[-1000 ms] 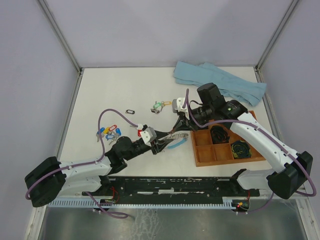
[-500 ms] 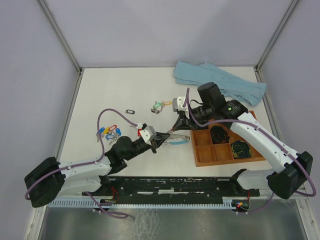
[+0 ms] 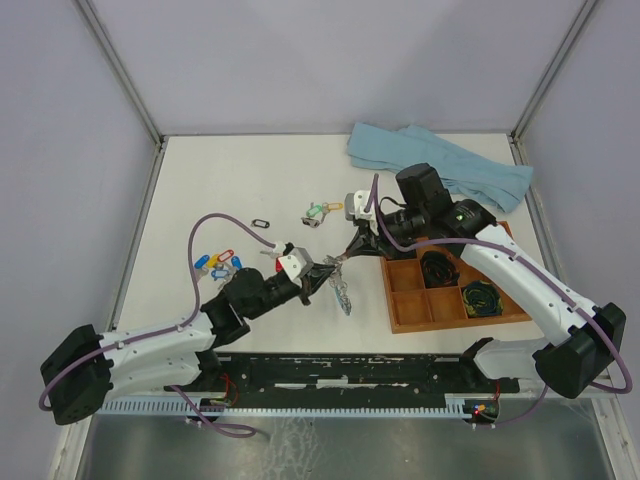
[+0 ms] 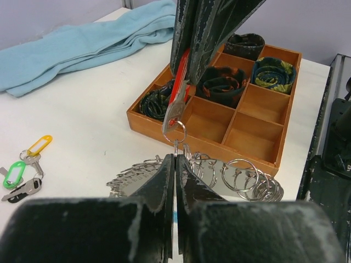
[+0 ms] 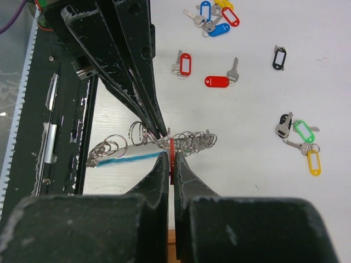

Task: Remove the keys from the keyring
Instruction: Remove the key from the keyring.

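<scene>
The keyring (image 3: 342, 293) hangs between both grippers well above the table, its light-blue arc (image 5: 126, 160) low and its silver band strung with several small split rings (image 4: 244, 176). My right gripper (image 5: 171, 159) is shut on the red tag of a key (image 4: 176, 101) that still hangs on the keyring. My left gripper (image 4: 176, 159) is shut on a small ring of the keyring just under that key. In the top view the left gripper (image 3: 325, 268) and the right gripper (image 3: 346, 258) meet tip to tip. Loose keys lie on the table: blue and red ones (image 3: 215, 265), two red ones (image 5: 185, 63), a green and yellow bunch (image 3: 322, 212).
A wooden tray (image 3: 405, 322) with rolled dark cloths stands right of the grippers. A light-blue cloth (image 3: 440, 165) lies at the back right. A small black tag frame (image 3: 260, 223) lies left of the green and yellow bunch.
My left gripper has shut on the keyring. The keyring has swung from pointing right to pointing to the front. The right gripper has kept its grip.
</scene>
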Controlling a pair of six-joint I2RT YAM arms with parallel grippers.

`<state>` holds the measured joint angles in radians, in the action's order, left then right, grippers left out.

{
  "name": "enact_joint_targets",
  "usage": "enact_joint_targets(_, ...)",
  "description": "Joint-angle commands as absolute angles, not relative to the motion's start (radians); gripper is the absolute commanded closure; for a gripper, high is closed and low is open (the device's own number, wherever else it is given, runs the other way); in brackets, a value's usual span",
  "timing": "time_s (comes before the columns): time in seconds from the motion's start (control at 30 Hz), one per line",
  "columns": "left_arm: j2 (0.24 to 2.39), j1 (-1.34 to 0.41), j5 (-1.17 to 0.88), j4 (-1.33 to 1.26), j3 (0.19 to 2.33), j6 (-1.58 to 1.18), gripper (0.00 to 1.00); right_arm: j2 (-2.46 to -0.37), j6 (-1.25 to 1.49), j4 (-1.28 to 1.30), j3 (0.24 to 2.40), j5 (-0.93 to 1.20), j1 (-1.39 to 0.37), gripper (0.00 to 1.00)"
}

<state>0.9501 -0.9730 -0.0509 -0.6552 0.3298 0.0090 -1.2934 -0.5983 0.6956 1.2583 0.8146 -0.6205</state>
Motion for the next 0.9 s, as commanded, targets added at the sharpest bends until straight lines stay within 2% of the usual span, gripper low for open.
enact_joint_targets(0.0,0.925,-0.976,-0.027,-0.534,0.438,0.053,0.97,-1.285,-0.596,0.635,1.257,0.797,-0.617,0.99)
enact_joint_targets(0.33,0.959,-0.973,-0.025,0.006,0.749,0.047,0.97,-1.286,-0.74,0.666,1.203,0.84,-0.617,0.99)
enact_joint_targets(0.63,1.052,-0.943,-0.04,0.306,0.944,-0.038,0.97,-1.274,-0.687,0.619,1.198,0.789,-0.615,0.97)
enact_joint_targets(0.8,1.098,-0.921,-0.086,0.415,1.019,-0.061,0.97,-1.269,-0.639,0.619,1.206,0.838,-0.605,0.65)
enact_joint_targets(0.87,1.105,-0.918,-0.093,0.443,1.038,-0.061,0.97,-1.267,-0.619,0.621,1.211,0.883,-0.594,0.55)
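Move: My right fingers hold the red tag with its key. The key's loop on the keyring lies about 4 cm left, 2 cm back and 4 cm below them, pinched in my left fingertips. From my left hand, the red tag is some 4 cm right, 2 cm ahead and 4 cm up; the rest of the keyring hangs about 4 cm back, 2 cm right and 3 cm below. The green and yellow tags lie roughly 11 cm ahead, 2 cm left and 15 cm down from it. Still pinching the keyring, my left hand rises about 3 cm towards my right, then comes back down some 2 cm and drifts a little left, rolling left side up and tipping down through some 30 degrees overall. My right hand meanwhile sinks about 2 cm with the red tag, stops, then opens a third of the way and lets go of it. ##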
